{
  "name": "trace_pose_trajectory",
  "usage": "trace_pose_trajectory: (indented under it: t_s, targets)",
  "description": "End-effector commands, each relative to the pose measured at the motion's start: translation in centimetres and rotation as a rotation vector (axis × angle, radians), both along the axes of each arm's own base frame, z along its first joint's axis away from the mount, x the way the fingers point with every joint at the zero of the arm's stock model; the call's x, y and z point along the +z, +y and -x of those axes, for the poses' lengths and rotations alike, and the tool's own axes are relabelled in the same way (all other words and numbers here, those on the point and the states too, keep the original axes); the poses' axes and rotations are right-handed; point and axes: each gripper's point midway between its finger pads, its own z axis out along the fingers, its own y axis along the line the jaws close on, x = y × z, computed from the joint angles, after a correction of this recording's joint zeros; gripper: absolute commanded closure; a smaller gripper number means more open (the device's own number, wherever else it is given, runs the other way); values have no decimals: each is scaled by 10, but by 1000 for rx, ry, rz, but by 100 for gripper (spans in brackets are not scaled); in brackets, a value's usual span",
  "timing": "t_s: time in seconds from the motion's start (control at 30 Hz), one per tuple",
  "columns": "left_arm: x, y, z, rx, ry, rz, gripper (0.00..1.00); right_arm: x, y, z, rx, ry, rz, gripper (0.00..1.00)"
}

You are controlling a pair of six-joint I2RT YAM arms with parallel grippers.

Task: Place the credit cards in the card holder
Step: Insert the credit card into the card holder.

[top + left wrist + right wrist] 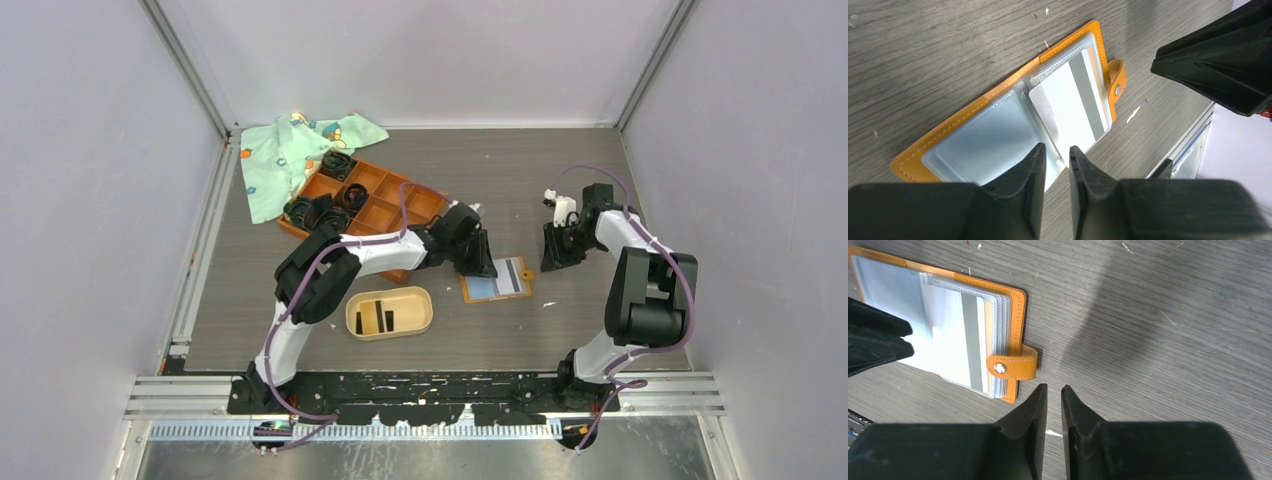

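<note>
The orange wallet (495, 282) lies open on the table, blue-grey sleeves up. A pale card with a grey stripe (1068, 105) sits in its right-hand sleeve and also shows in the right wrist view (955, 335). The beige oval tray stands to the front left of the wallet, with dark cards (385, 315) on edge inside. My left gripper (1057, 148) hovers over the wallet's back edge, jaws a narrow gap apart with nothing between them. My right gripper (1054, 386) is just right of the wallet's snap tab (1013, 367), nearly closed and empty.
A large orange grid tray (375, 200) with black coiled bands (338, 163) sits at the back left. A green patterned cloth (290, 150) lies behind it. A small white object (563, 208) is by the right arm. The metal rail runs along the table's front edge.
</note>
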Motion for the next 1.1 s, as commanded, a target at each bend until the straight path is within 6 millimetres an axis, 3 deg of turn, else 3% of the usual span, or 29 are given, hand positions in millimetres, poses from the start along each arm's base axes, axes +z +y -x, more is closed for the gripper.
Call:
trace_pose_trajectory:
  t_s: [0.0, 0.13, 0.23, 0.67, 0.9, 1.07]
  targets:
    - [40, 5, -10, 0, -100, 11, 81, -1, 2, -3, 5, -1, 6, 78]
    - [32, 10, -9, 1, -89, -37, 96, -4, 2, -2, 8, 9, 23, 79]
    - [23, 14, -10, 4, -78, -81, 99, -5, 1, -2, 7, 16, 41, 80]
    - [-3, -1, -6, -44, -42, -179, 100, -13, 11, 2, 53, 54, 86, 82]
    - [2, 6, -11, -35, -81, -213, 100, -15, 13, 2, 59, 60, 88, 82]
    - [-7, -1, -5, -46, -41, -210, 100, -16, 14, 3, 65, 65, 89, 82]
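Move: The card, already in the holder's right-hand pocket, has its middle some 4 cm to the right of the left hand, 1 cm ahead and about 2 cm below its fingertips; the clasp sits about 8 cm to the right, level ahead, and the tray of cards 23 cm to the left and 8 cm back. From the right hand, the card is about 9 cm to the left and 1 cm ahead, the clasp 4 cm to the left. Beside the card's left edge, the left fingers shut empty as the hand draws about 2 cm left, swings back right with a small hop, then drops about 2 cm to the clear sheet, turning some 10 degrees steeper. The right hand sinks about 2 cm and edges left to the clasp, its fingers nearly shut. ##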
